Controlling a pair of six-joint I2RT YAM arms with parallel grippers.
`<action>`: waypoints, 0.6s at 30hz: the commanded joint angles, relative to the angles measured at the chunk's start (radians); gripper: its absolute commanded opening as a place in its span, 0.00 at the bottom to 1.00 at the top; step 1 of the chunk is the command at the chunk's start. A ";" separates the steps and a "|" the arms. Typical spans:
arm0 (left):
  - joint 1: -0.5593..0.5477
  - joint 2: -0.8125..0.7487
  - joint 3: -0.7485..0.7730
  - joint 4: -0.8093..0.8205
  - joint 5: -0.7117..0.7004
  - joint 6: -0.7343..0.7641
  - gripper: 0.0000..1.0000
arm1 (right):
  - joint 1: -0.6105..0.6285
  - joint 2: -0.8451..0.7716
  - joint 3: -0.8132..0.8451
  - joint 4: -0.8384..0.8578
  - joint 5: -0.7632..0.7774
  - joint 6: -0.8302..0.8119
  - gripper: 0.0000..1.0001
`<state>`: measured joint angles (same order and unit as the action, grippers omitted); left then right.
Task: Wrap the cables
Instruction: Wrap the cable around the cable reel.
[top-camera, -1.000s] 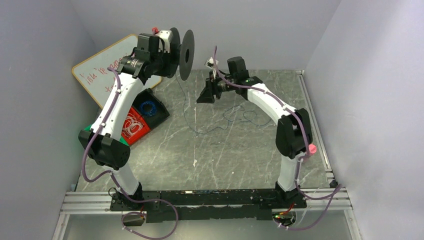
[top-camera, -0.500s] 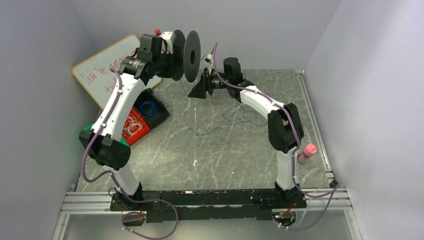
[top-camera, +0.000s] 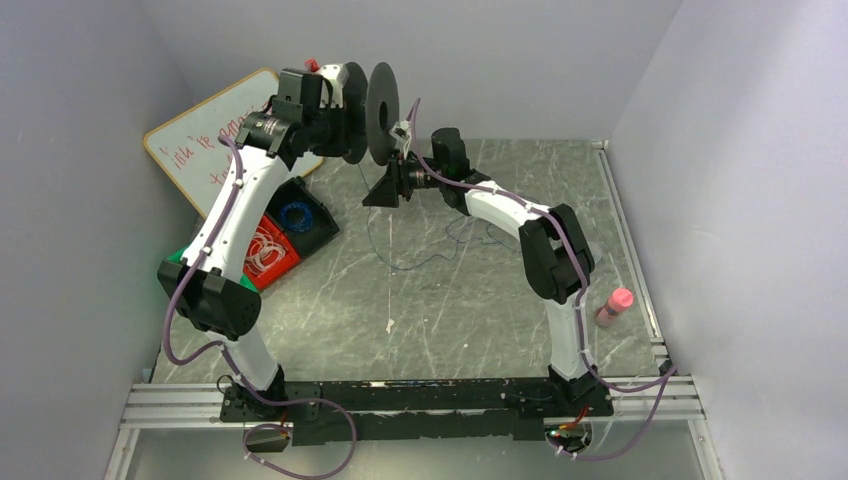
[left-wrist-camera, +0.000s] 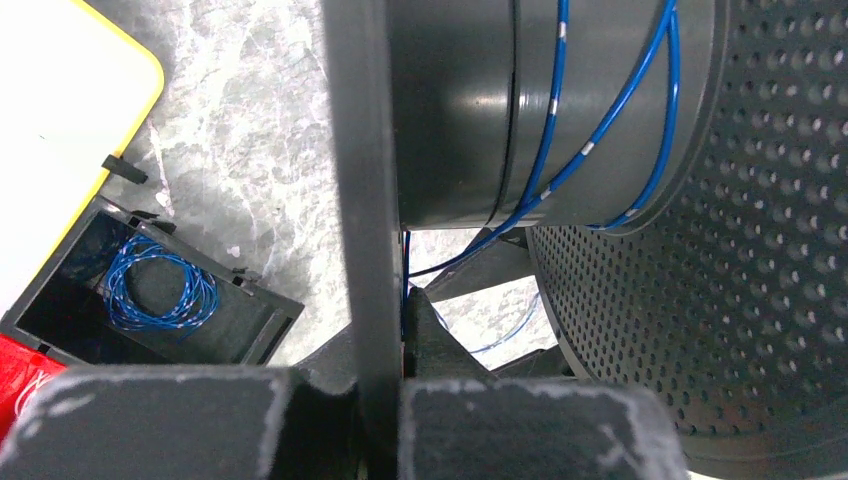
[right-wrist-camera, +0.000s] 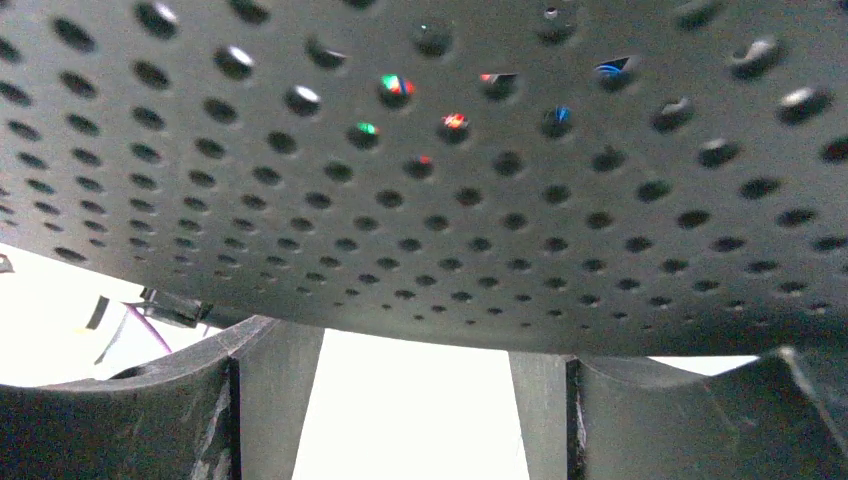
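Observation:
A black spool (top-camera: 372, 108) hangs high at the back left, and my left gripper (top-camera: 342, 98) is shut on its near flange (left-wrist-camera: 362, 200). A few turns of the thin blue cable (left-wrist-camera: 560, 130) lie around the hub (left-wrist-camera: 455, 110). From there a strand drops past the flange and straggles over the table (top-camera: 440, 245). My right gripper (top-camera: 385, 188) is open just under the spool's perforated outer flange (right-wrist-camera: 420, 170). Nothing lies between its fingers (right-wrist-camera: 270, 400). In the left wrist view my left gripper (left-wrist-camera: 385, 400) pinches the flange edge-on.
A black box (top-camera: 300, 218) with a small blue coil (left-wrist-camera: 160, 295) sits beside a red tray (top-camera: 262, 250) of whitish coils at the left. A whiteboard (top-camera: 205, 135) leans at the back left. A pink bottle (top-camera: 615, 305) stands by the right arm's elbow.
My right arm has swung left, up to the spool's outer flange, and its jaws have widened. The spool has turned slightly in the left gripper. The pink bottle is now uncovered.

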<state>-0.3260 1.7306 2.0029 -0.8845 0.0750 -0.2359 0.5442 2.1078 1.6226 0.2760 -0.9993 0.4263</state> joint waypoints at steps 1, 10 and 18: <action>-0.011 -0.028 0.065 0.088 0.064 -0.046 0.02 | 0.013 0.004 -0.012 0.115 0.008 0.075 0.67; -0.012 -0.017 0.079 0.081 0.110 -0.069 0.02 | 0.011 0.041 -0.051 0.280 0.022 0.233 0.34; 0.013 -0.016 0.129 0.049 0.125 -0.077 0.02 | -0.058 0.026 -0.092 0.266 -0.019 0.272 0.00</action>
<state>-0.3168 1.7348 2.0449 -0.9180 0.1009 -0.2798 0.5278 2.1544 1.5642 0.5251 -0.9817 0.6662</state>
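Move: The cable hanging off the reel runs between the right hand's parted fingers, about 1 cm ahead and 1 cm left of their middle. The cable reel, held by its flange, is some 10 cm ahead of the right hand, straight above on the left-right line and 15 cm higher; the black box stands roughly 19 cm left, 3 cm back and 18 cm down. From the left hand that stretch of cable is about 6 cm back, 5 cm right and 11 cm below. The right fingers shut fully, pinching the cable below the reel while the hand eases about 1 cm forward. ##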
